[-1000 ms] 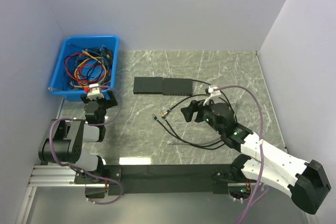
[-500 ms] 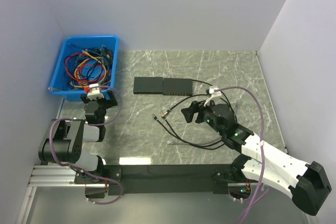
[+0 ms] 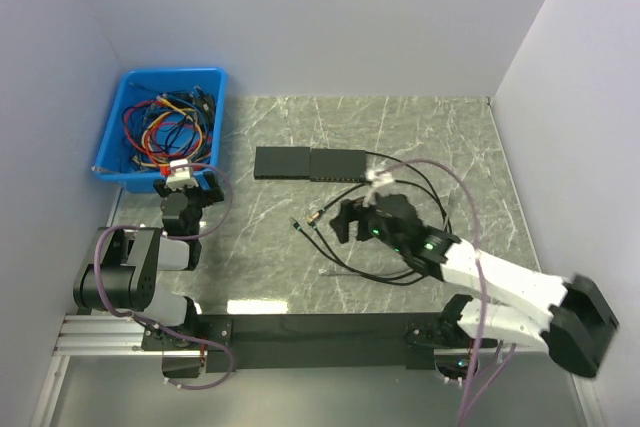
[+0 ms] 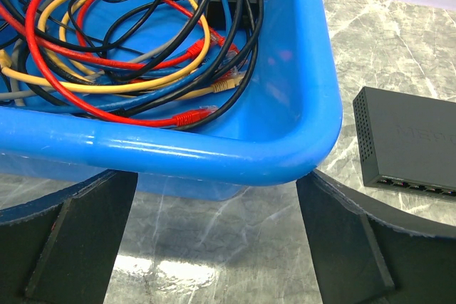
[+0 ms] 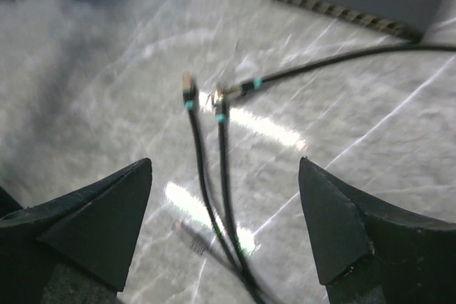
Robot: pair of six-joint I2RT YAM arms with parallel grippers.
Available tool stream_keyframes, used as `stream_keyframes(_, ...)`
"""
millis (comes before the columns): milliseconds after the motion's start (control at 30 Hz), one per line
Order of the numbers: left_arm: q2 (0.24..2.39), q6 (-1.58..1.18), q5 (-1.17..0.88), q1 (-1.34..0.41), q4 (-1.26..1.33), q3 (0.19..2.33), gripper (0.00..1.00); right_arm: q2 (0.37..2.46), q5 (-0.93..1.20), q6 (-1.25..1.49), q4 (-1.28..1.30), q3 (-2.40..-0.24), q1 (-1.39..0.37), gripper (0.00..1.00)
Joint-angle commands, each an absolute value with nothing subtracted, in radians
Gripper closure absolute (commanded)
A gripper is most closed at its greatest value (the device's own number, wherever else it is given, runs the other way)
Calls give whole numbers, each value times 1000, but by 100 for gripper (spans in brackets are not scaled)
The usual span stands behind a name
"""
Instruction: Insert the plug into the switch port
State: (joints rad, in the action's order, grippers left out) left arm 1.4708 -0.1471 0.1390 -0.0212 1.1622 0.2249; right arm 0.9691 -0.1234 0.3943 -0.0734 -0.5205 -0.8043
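The switch (image 3: pixel 310 163) is a flat black box at the back middle of the table; its row of ports (image 5: pixel 342 12) shows at the top of the right wrist view. Black cables lie in front of it, their plugs (image 3: pixel 296 222) pointing left. In the right wrist view two plugs (image 5: pixel 188 95) with teal bands lie side by side on the marble, just ahead of my right gripper (image 5: pixel 224 172). That gripper (image 3: pixel 350 219) is open and holds nothing. My left gripper (image 3: pixel 186 188) stands open and empty by the blue bin (image 4: pixel 214 154).
The blue bin (image 3: pixel 115 162) at the back left holds several coloured cables (image 4: pixel 107 55). The switch's near corner (image 4: pixel 410 147) shows at the right of the left wrist view. Black cable loops (image 3: pixel 385 275) lie under my right arm. Another cable end (image 5: pixel 179 227) lies near the right gripper's left finger.
My right arm has swung left, bringing its open gripper closer to the plugs. The left arm has not moved.
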Motion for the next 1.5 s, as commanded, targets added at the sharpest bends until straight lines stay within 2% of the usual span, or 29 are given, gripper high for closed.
stream_keyframes(0, 1462, -149, 124, -18, 1223, 245, 1, 1121, -208, 351, 44, -702, -891, 10)
stream_keyframes(133, 1462, -147, 124, -18, 1223, 248, 0, 1343, -296, 348, 155, -845, -977, 17)
stream_keyframes(333, 1462, -149, 124, -18, 1224, 248, 1, 1489, -327, 370, 189, -962, -1023, 22)
stream_keyframes(500, 1463, -150, 123, -18, 1223, 247, 0, 1630, -316, 348, 235, -1074, -1028, 33)
stream_keyframes(933, 1463, -149, 123, -18, 1223, 249, 1, 1812, -281, 337, 264, -1190, -1040, 53)
stream_keyframes(1267, 1462, -147, 123, -18, 1224, 247, 1, 1874, -296, 354, 265, -1201, -1042, 56)
stream_keyframes(1467, 1462, -150, 124, -18, 1224, 245, 1, 1910, -256, 359, 249, -1192, -1040, 63)
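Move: The right hand, open and high, has the leftmost plug about 13 cm to its left, 4 cm ahead and some 15 cm below. The middle plug lies level with that plug and about 4 cm to its right; the third plug sits just beyond the middle one, some 6 cm ahead and 8 cm left of the hand. The right switch is about 18 cm ahead and 3 cm left. From the left hand, the leftmost plug is some 10 cm back, 25 cm right and 10 cm below. Leftward first, quickly, then mostly down: the right hand swings about 11 cm left and sinks some 13 cm towards the leftmost plug, its fingers tipping down by roughly 35 degrees. They narrow from nearly wide open to well under half, ending either side of that plug's cable just behind the plug, without a visible grip. ##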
